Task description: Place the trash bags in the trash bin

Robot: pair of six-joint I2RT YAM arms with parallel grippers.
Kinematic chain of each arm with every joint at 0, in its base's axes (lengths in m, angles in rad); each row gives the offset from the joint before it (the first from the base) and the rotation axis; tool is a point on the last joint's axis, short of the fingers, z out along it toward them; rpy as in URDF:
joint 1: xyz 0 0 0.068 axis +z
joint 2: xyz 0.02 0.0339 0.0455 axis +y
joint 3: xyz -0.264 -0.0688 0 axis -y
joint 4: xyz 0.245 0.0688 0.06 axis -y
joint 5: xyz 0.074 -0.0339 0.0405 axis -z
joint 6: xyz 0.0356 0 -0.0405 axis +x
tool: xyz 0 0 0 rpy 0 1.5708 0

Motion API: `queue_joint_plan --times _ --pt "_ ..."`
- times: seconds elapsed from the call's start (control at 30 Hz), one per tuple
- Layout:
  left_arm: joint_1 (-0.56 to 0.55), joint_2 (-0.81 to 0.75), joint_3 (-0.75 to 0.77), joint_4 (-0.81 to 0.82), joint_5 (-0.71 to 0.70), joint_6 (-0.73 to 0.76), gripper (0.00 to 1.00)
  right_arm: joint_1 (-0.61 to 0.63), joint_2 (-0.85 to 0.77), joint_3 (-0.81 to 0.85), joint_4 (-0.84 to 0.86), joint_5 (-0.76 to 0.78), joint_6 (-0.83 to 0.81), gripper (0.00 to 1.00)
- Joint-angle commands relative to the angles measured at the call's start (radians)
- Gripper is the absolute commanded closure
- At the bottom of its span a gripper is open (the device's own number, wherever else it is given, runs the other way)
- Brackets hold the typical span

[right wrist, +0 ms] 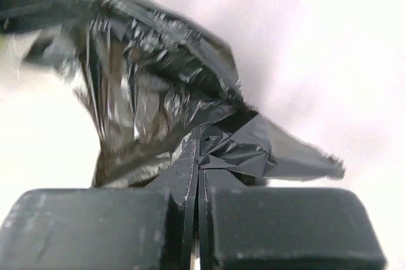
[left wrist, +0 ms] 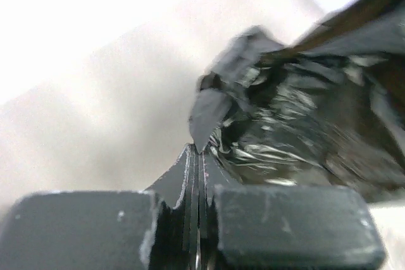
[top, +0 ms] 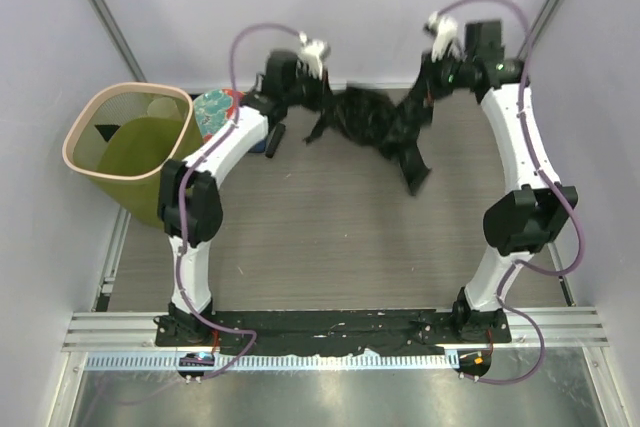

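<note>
A crumpled glossy black trash bag [top: 372,125] hangs stretched between my two grippers above the far part of the table. My left gripper [top: 308,97] is shut on its left end; in the left wrist view the film [left wrist: 297,124] sticks out past the closed fingertips [left wrist: 197,156]. My right gripper [top: 428,97] is shut on its right end, with film [right wrist: 158,86] bunched at the tips [right wrist: 199,156]. A loose tail [top: 415,172] hangs down to the right. The olive-green trash bin [top: 75,132] with a pale beige rim stands off the table's far left corner.
A round red-and-teal plate [top: 213,109] lies at the far left, between the bin and my left arm, with a dark blue object [top: 262,144] next to it. White walls close in at the back and sides.
</note>
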Motion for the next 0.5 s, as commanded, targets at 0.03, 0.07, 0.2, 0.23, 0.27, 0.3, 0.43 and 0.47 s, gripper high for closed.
queue_joint_plan --times 0.03,0.07,0.2,0.23,0.27,0.3,0.43,0.47 --pt "-0.048 -0.294 0.32 0.154 0.092 0.294 1.0 -0.031 -0.083 0.496 0.072 -0.192 0.07 0.99" --pt "-0.067 -0.384 0.219 0.179 0.11 0.347 1.0 -0.026 -0.135 0.422 0.156 -0.212 0.076 0.99" --pt "-0.201 -0.56 -0.164 -0.046 0.167 0.58 1.0 0.103 -0.401 -0.129 0.15 -0.03 -0.138 0.99" --pt "-0.216 -0.572 -0.241 -0.141 0.117 0.592 1.0 0.152 -0.427 -0.353 0.133 0.086 -0.217 0.99" --pt "-0.223 -0.572 -0.397 -0.169 0.088 0.567 1.0 0.16 -0.427 -0.455 0.102 0.123 -0.249 0.99" --pt "-0.233 -0.565 -0.451 -0.21 0.072 0.541 1.0 0.16 -0.421 -0.537 0.093 0.15 -0.257 0.99" --pt "-0.219 -0.508 -0.51 -0.433 0.072 0.428 1.0 0.16 -0.439 -0.67 -0.013 0.101 -0.231 0.99" --pt "-0.213 -0.511 -0.451 -0.441 0.115 0.403 1.0 0.158 -0.449 -0.633 -0.054 0.029 -0.213 0.99"
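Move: The trash bag is already pinched at one end in each gripper. Its middle lies about 10 cm to the left hand's right, some 3 cm back and 5 cm below, and about 10 cm to the right hand's left, 3 cm back and 10 cm below. The black marker is about 13 cm left of the left hand, level with it and 18 cm below. The red plate is roughly 23 cm left, 8 cm ahead and 17 cm below it; the trash bin is some 38 cm left, 10 cm back and 6 cm below it. Both grippers keep their pinch on the trash bag and flick it fast: they whip up, the left by some 33 cm, the right by 20, noses tipping upward, pull back towards the bases, then snap down with the noses dropping again. The left ends nearer its base and still higher than it began, the right nearer its base at about its starting height. ##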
